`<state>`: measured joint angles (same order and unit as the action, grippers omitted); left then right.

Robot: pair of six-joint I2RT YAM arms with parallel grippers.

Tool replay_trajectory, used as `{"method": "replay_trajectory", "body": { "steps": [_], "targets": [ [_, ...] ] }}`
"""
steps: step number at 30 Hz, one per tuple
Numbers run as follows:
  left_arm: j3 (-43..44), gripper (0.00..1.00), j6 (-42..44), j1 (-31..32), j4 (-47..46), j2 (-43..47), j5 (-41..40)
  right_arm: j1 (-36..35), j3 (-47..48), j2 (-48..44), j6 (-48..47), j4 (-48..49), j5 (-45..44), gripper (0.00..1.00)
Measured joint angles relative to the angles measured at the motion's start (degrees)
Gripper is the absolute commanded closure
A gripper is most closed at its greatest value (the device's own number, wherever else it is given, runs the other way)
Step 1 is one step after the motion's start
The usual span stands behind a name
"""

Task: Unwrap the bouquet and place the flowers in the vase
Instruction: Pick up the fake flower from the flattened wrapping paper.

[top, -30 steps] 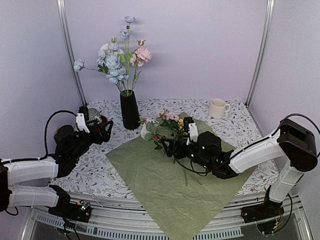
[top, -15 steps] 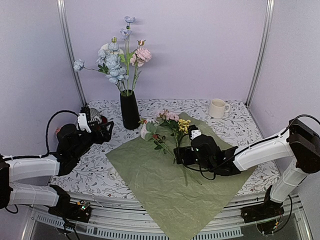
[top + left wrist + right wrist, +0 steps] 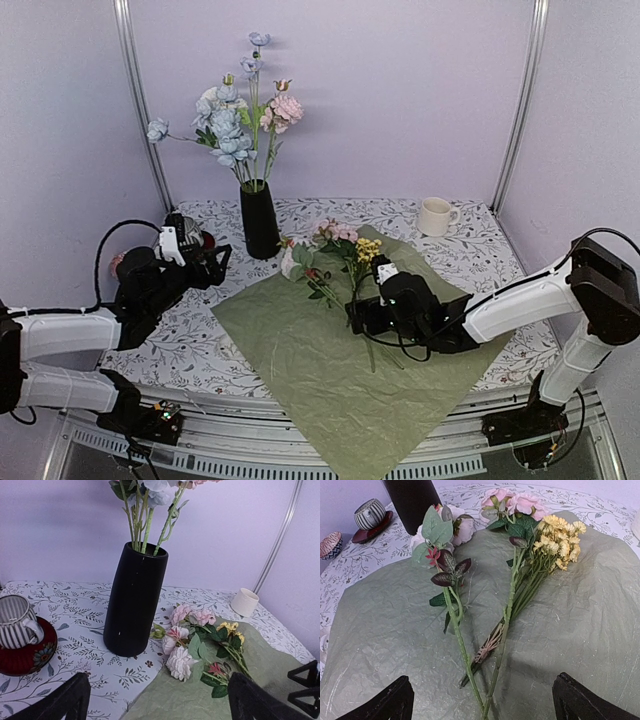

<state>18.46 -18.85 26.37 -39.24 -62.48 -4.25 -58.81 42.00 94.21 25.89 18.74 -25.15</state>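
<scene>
The bouquet's wrap lies spread flat as an olive-green sheet (image 3: 330,370) (image 3: 580,630) (image 3: 200,700). Loose flowers (image 3: 335,250) (image 3: 200,635) (image 3: 512,575) lie on it, pink, white and yellow heads toward the vase, stems toward me. The black vase (image 3: 260,220) (image 3: 135,600) (image 3: 412,497) stands upright left of them and holds several blue and pink blooms (image 3: 235,120). My right gripper (image 3: 358,312) (image 3: 481,692) hangs open low over the stem ends, which run between its fingers untouched. My left gripper (image 3: 208,258) (image 3: 157,692) is open, left of the vase, holding nothing.
A striped cup on a red saucer (image 3: 17,627) (image 3: 370,514) sits by my left gripper. A small patterned bowl (image 3: 330,544) lies farther left. A white mug (image 3: 435,215) (image 3: 246,601) stands at the back right. A frayed tie scrap (image 3: 490,645) lies among the stems.
My right gripper has drawn back from over the leaves toward the stem ends, still open. The left arm has shifted only slightly.
</scene>
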Motion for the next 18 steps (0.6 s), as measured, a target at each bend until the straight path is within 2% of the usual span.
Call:
{"method": "replay_trajectory", "body": {
  "steps": [1, 7, 10, 12, 18],
  "targets": [
    [0.00, 0.02, 0.00, 0.00, -0.07, -0.11, 0.17, 0.02, 0.04, 0.48, 0.00, -0.11, -0.02, 0.00],
    [0.02, 0.02, 0.02, 0.00, -0.24, -0.28, 1.01, 0.35, 1.05, 1.51, 0.66, -2.25, 0.00, 0.16],
    [0.02, 0.02, 0.02, 0.00, -0.31, -0.28, 1.11, 0.50, 1.90, 1.49, 1.42, -4.00, 0.50, 0.27],
    [0.02, 0.02, 0.04, 0.00, -0.33, -0.28, 1.36, 0.59, 3.23, 1.51, 2.01, -6.16, 1.36, 0.30],
    [0.02, 0.02, -0.17, 0.00, -0.87, -0.61, 3.04, 1.01, 12.61, 5.11, 5.75, -14.86, 2.71, 0.42]
  ]
}}
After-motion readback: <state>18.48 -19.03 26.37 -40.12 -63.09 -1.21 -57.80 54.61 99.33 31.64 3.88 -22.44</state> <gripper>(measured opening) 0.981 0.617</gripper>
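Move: The rose stem I go for, the leftmost of the flowers left on the paper, has its middle about 6 cm ahead of my right hand, 3 cm to its left and 5 cm below. The pink-rose stem crosses beside it, some 7 cm ahead, dead in line. The yellow blossoms lie roughly 19 cm ahead and 2 cm right; the vase stands 22 cm ahead, 17 cm left. From my left hand that rose stem is about 2 cm ahead, 18 cm right, 16 cm down. I dip my right hand about 1 cm over the crossed stems, then sweep it left and somewhat forward, some 2.5 cm in all, towards the leftmost rose stem, coming back up by that centimetre. Meanwhile I tip the fingers down a little and draw them from wide open to roughly 60 percent, not yet shut on anything. ##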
